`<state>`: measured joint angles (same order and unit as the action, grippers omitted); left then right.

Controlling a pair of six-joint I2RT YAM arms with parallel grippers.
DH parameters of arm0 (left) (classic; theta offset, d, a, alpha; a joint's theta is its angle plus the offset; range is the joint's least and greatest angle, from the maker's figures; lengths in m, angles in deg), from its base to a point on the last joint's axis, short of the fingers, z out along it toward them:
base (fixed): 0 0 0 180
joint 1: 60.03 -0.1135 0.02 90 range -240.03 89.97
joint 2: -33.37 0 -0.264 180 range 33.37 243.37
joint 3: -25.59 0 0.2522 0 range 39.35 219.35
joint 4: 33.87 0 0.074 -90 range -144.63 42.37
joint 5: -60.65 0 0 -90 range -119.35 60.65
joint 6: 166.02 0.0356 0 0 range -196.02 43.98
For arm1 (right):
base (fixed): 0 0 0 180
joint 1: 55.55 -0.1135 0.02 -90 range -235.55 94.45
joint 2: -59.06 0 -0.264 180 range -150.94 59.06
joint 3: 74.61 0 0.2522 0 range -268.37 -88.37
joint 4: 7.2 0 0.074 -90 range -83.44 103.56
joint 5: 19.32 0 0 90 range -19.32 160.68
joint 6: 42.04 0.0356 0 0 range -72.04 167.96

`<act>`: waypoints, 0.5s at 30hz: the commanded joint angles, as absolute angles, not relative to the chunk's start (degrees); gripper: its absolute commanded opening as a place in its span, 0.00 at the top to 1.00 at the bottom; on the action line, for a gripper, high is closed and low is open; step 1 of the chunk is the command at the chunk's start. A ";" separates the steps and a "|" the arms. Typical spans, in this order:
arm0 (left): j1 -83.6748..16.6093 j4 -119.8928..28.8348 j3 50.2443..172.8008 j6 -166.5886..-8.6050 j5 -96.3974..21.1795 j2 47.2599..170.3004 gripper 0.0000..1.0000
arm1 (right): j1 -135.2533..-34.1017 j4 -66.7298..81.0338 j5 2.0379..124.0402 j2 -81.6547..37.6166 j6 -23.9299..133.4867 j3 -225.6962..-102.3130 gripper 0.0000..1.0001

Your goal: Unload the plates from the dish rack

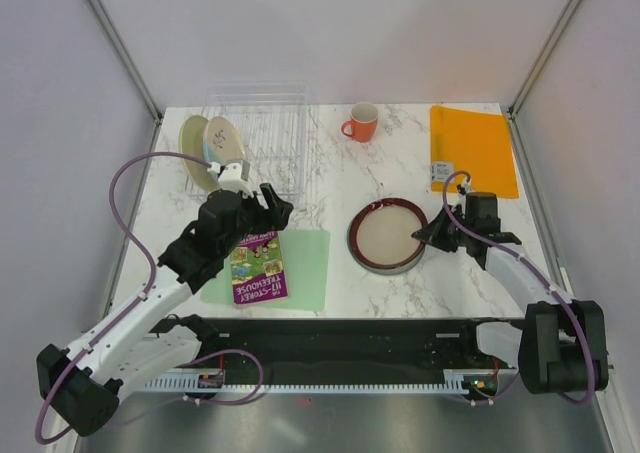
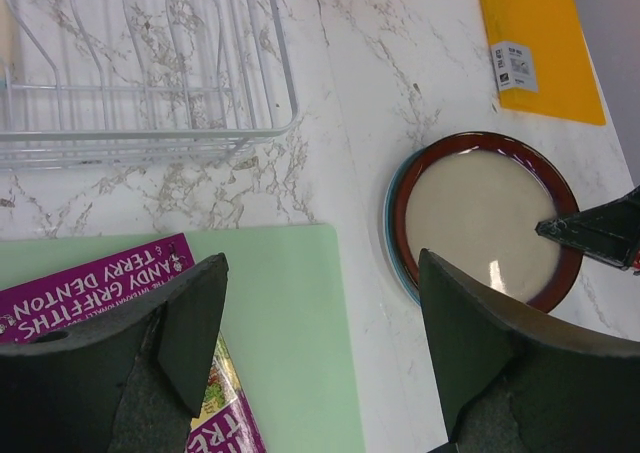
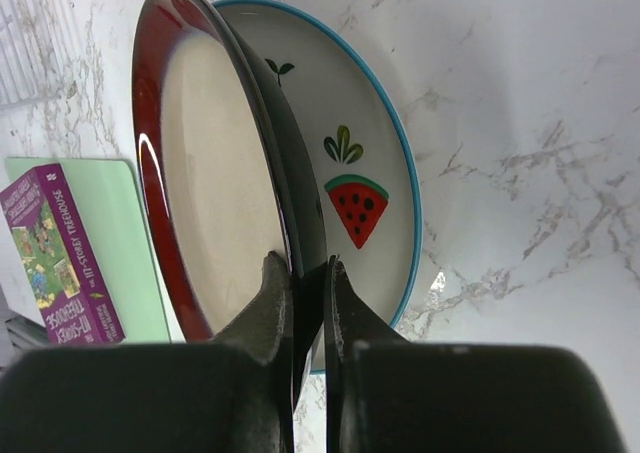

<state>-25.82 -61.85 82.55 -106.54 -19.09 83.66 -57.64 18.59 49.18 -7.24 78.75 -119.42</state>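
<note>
The clear dish rack (image 1: 262,133) (image 2: 150,73) stands at the back left. Two plates lean at its left end, a pale yellow-green one (image 1: 194,141) and a blue-and-cream one (image 1: 223,141). My left gripper (image 1: 273,205) (image 2: 322,313) hovers open beside the rack, over the green mat, with nothing between its fingers. The dark-red-rimmed beige plate (image 1: 388,235) (image 2: 485,218) (image 3: 205,173) rests tilted on the watermelon plate (image 3: 370,173) (image 2: 390,223) at centre right. My right gripper (image 1: 428,235) (image 3: 308,273) is shut on the red-rimmed plate's right rim.
A light green mat (image 1: 305,268) (image 2: 290,303) with a purple book (image 1: 257,265) (image 2: 90,283) lies in front of the rack. An orange mug (image 1: 361,123) stands at the back centre. An orange folder (image 1: 472,148) (image 2: 535,43) lies at the back right.
</note>
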 commanded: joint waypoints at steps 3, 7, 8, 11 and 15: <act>-25.75 -61.08 81.89 -105.72 -18.71 83.30 0.18 | -57.75 23.43 47.48 -9.93 75.39 -120.54 0.75; -25.75 -60.99 81.63 -106.34 -19.06 83.73 0.18 | -57.75 24.66 48.09 -11.25 74.51 -120.36 0.57; -25.75 -60.99 81.63 -106.25 -19.15 83.82 0.18 | -57.83 25.18 48.18 -11.42 74.25 -120.45 0.54; -25.75 -60.99 81.45 -106.25 -19.33 84.00 0.18 | -57.75 26.50 48.80 -12.83 73.19 -121.06 0.40; -25.75 -60.99 81.28 -106.16 -18.98 84.00 0.18 | -57.75 26.95 48.96 -13.01 73.19 -121.68 0.38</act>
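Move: The right hand already pinches the brown-rimmed plate by its right rim; the plate's middle lies about 9 cm to its left, level ahead and slightly lower. The white plate it is being set on has its middle some 8 cm left and 4 cm below. The orange envelope is about 23 cm ahead and 14 cm right. From the left hand, the brown-rimmed plate lies roughly 27 cm right, 9 cm back and 17 cm below. The right hand opens around the brown-rimmed plate's rim, lets go, and eases about 2 cm down and back. ##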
